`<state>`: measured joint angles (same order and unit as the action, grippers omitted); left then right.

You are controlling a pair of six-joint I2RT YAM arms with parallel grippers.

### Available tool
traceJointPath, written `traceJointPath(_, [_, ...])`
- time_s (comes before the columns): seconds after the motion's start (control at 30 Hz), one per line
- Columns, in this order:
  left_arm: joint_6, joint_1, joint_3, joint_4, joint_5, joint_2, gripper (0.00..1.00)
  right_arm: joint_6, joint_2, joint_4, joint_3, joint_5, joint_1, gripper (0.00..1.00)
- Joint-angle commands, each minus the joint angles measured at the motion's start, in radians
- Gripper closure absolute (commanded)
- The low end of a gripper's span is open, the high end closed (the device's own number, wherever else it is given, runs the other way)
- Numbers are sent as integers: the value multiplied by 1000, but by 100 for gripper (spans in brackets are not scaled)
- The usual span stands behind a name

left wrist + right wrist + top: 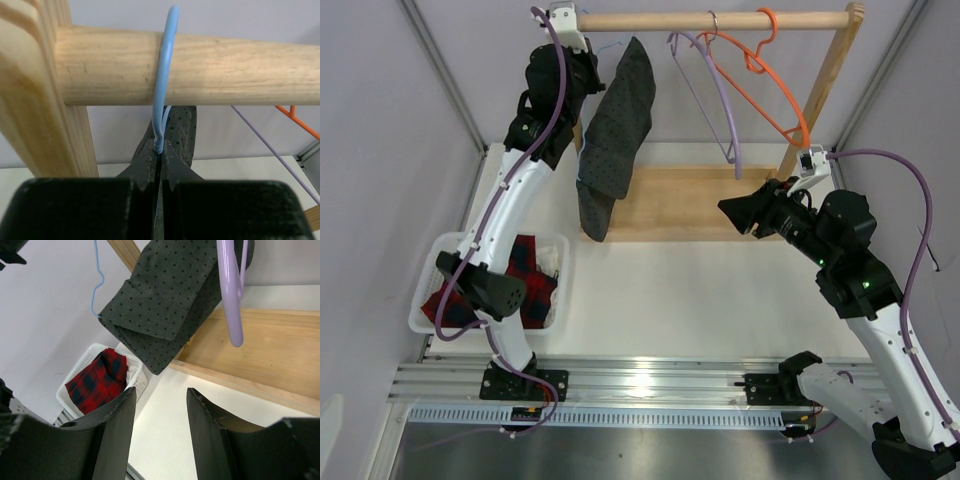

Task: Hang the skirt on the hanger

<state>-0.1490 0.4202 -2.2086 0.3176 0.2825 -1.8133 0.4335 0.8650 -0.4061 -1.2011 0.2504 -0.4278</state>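
The dark charcoal dotted skirt [616, 130] hangs folded over the pale-blue wire hanger, its lower end near the rack's wooden base. The hanger's hook [165, 75] is over the wooden rod [225, 75], near the left post. My left gripper [161, 149] is shut on the hanger's twisted neck just under the rod; it sits at the top left in the top view [578, 72]. The skirt [165, 300] and a bit of blue wire [96, 255] show in the right wrist view. My right gripper [160, 392] is open and empty, well above the level of the rack base [732, 212].
A lilac hanger [718, 95] and an orange hanger [772, 90] hang further right on the rod [650, 21]. The rack's wooden base [690, 205] lies under them. A white basket [420, 305] at the left holds a red-and-navy plaid garment [525, 278].
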Motion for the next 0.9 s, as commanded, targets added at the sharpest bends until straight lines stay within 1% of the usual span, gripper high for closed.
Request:
traceJointPath(0.0, [5, -6, -54, -83, 21, 16, 100, -6, -9, 39, 6, 18, 4, 49])
traceJointPath(0.17, [0, -6, -11, -86, 33, 37, 100, -4, -11, 44, 20, 12, 4, 49])
traceJointPath(0.2, [2, -6, -2, -86, 35, 42, 98, -4, -11, 46, 23, 12, 4, 49])
traceJointPath(0.27, [5, -6, 10, -86, 35, 60, 90, -2, -11, 46, 26, 10, 7, 49])
traceJointPath(0.3, [5, -6, 23, -89, 27, 71, 81, -1, -11, 47, 28, 10, 8, 49])
traceJointPath(0.37, [8, -6, 44, -92, 21, 98, 71, -2, -11, 47, 28, 9, 6, 49])
traceJointPath(0.4, [8, -6, 52, -94, 11, 106, 64, -1, -11, 49, 28, 9, 7, 49])
traceJointPath(0.5, [9, -6, 69, -92, -3, 140, 54, 1, -8, 52, 28, 12, 9, 49])
traceJointPath(0.67, [2, -6, 90, -68, -45, 192, 48, 5, -6, 53, 31, 9, 9, 49])
traceJointPath(0.87, [0, -6, 167, -43, -74, 275, 40, 5, -9, 49, 35, 1, 12, 49])
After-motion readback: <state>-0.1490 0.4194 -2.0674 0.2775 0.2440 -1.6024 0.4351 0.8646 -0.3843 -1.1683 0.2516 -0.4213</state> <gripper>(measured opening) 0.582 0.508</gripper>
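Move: At the left end of the rack, the left hand pinches the blue hanger's neck, its hook already over the rod; the rod there lies about 2 cm ahead and 4 cm above. The rack's left post is some 5 cm to the left and 2 cm ahead, the purple hanger about 21 cm to the right and 2 cm ahead, the orange hanger roughly 29 cm right, 2 cm ahead. From the right hand the hook's spot on the rod is around 28 cm ahead, 24 cm left and 13 cm up. Settling barely half a centimetre down first, the left hand opens its fingers to rather more than half and lets go of the blue hanger's neck. It then backs away from the rod about 6 cm, rising some 5 cm and drifting 2 cm left, the fingers still spreading and tipping up slightly as they clear the hanger. ##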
